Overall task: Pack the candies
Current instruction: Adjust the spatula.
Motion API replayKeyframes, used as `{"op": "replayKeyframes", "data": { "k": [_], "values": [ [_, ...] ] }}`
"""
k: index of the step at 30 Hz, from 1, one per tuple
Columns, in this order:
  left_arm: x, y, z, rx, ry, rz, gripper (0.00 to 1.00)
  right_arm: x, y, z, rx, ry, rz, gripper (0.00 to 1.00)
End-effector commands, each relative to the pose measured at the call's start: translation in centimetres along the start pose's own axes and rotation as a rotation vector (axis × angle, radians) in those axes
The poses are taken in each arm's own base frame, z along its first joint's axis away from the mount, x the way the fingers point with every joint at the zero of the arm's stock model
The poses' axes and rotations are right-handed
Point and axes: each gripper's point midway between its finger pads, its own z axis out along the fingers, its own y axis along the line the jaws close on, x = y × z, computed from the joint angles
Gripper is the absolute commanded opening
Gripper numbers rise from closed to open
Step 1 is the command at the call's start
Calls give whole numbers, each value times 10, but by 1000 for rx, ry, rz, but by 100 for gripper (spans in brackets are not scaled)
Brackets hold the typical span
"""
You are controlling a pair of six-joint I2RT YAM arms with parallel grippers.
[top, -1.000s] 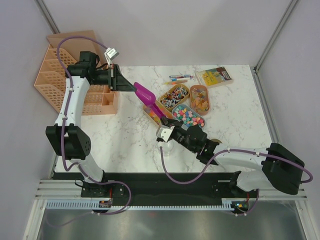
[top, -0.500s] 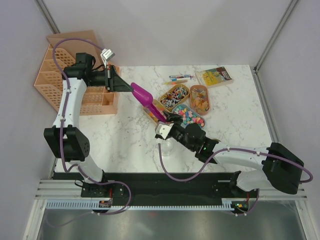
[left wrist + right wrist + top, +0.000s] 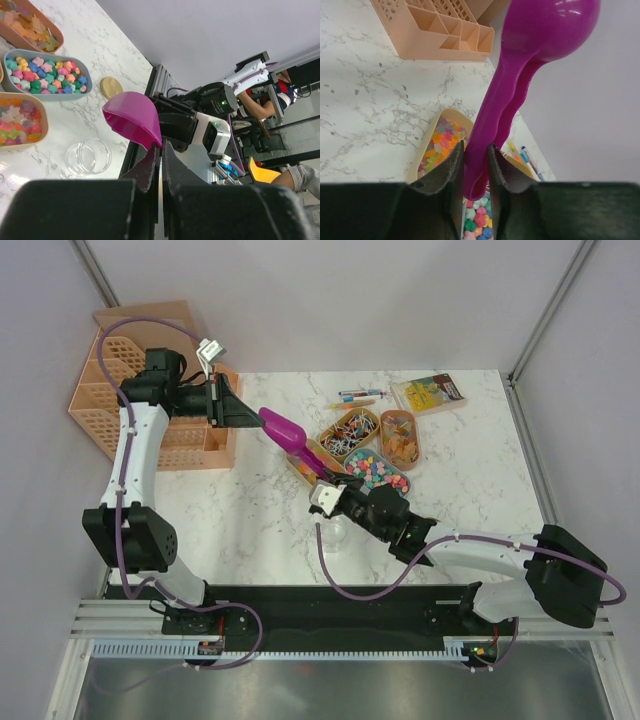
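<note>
A purple scoop (image 3: 290, 435) hangs over the table between both arms. My left gripper (image 3: 255, 417) is shut on the rim of the scoop's bowl (image 3: 132, 120), pinched at the tips of my left gripper (image 3: 161, 147). My right gripper (image 3: 335, 483) is shut on the scoop handle (image 3: 492, 125), with one finger pressed to each side. The candies lie in oval trays below: pastel chunks (image 3: 305, 462), small ones (image 3: 348, 432) on white sticks, orange ones (image 3: 399, 438) and bright multicolour ones (image 3: 377, 472). The scoop bowl looks empty in the left wrist view.
A clear glass jar (image 3: 337, 532) stands open on the marble just in front of the right gripper, with a gold lid (image 3: 111, 87) nearby. A peach organiser (image 3: 150, 390) fills the back left. Pens (image 3: 358, 396) and a yellow packet (image 3: 430, 392) lie at the back.
The left arm has drawn back to the left, and the scoop's bowl has gone with it. The right gripper has stayed where it was on the handle.
</note>
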Motion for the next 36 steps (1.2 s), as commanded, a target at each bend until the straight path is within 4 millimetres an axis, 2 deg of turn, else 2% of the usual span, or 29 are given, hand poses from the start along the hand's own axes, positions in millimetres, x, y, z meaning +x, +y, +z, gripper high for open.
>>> {"op": "replayKeyframes", "data": {
  "k": [1, 2, 3, 7, 8, 10, 11, 13, 14, 19, 20, 21, 23, 25, 26, 28, 29, 30, 31, 33, 34, 35, 36],
  "values": [
    [-1, -26, -2, 73, -17, 0, 2, -25, -16, 8, 36, -60, 44, 25],
    [-1, -24, -2, 72, -17, 0, 2, -28, -19, 9, 42, -64, 46, 10],
    [-1, -24, -2, 73, -17, -1, 2, -28, -18, 9, 36, -60, 47, 1],
    [0, -22, -2, 44, -14, 12, 2, -26, -18, 7, 20, -38, 39, 0],
    [0, -17, -3, 11, -10, 18, 11, -25, -19, 5, 9, -20, 40, 0],
    [2, -15, -4, -25, -3, 67, 14, -23, -25, 3, 8, 9, 51, 0],
    [3, -8, -5, -75, 7, 79, 23, -21, -27, -1, -10, 37, 61, 0],
    [2, 0, -9, -146, 29, 151, 34, -19, -31, -4, -41, 69, 72, 0],
    [2, 11, -13, -222, 48, 184, 41, -17, -34, -10, -68, 104, 73, 0],
    [-2, 27, -26, -371, 64, 437, 46, -21, -34, -32, -201, 147, 120, 0],
    [-11, 23, -31, -420, 42, 543, 47, -21, -31, -37, -239, 159, 126, 0],
    [-3, 32, -31, -429, 53, 553, 47, -22, -27, -40, -272, 159, 136, 0],
    [-4, 35, -35, -453, 65, 684, 50, -26, -9, -55, -426, 179, 137, 0],
    [5, 34, -38, -461, 100, 845, 51, -24, 1, -62, -515, 211, 141, 0],
    [9, 33, -39, -456, 115, 910, 53, -28, 11, -74, -613, 228, 155, 0],
    [20, 28, -42, -458, 149, 1092, 58, -25, 20, -80, -709, 266, 198, 0],
    [24, 26, -43, -460, 162, 1157, 60, -31, 17, -88, -759, 288, 232, 0],
    [35, 34, -43, -461, 180, 1190, 61, -35, 16, -91, -805, 275, 293, 0],
    [37, 25, -46, -476, 188, 1299, 63, -31, 21, -90, -846, 301, 339, 0],
    [50, 34, -49, -503, 221, 1353, 64, -41, 10, -98, -926, 292, 441, 0],
    [49, 25, -52, -523, 229, 1450, 64, -33, 13, -94, -975, 323, 488, 0],
    [51, 26, -54, -538, 240, 1482, 64, -42, 7, -105, -1029, 335, 536, 0],
    [57, 30, -54, -541, 248, 1494, 64, -38, -1, -105, -1055, 327, 556, 0]
  ]
}}
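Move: The spatula slants between the hands, its middle roughly 6 cm left, 1 cm ahead and 6 cm above the right hand, whose half-open fingers straddle the handle. From that hand the gummy candy box lies about 12 cm ahead, 6 left; the star candy box 10 ahead, 11 right; the clear jar 6 back, 1 left, all some 21 cm below. From the left hand, still gripping the scoop's tip, the spatula's middle is 7 cm right, 1 back, 7 below. Right closes on the handle and carries it 7 cm back-right, tipping down, while left lets go and sinks leftwards. ##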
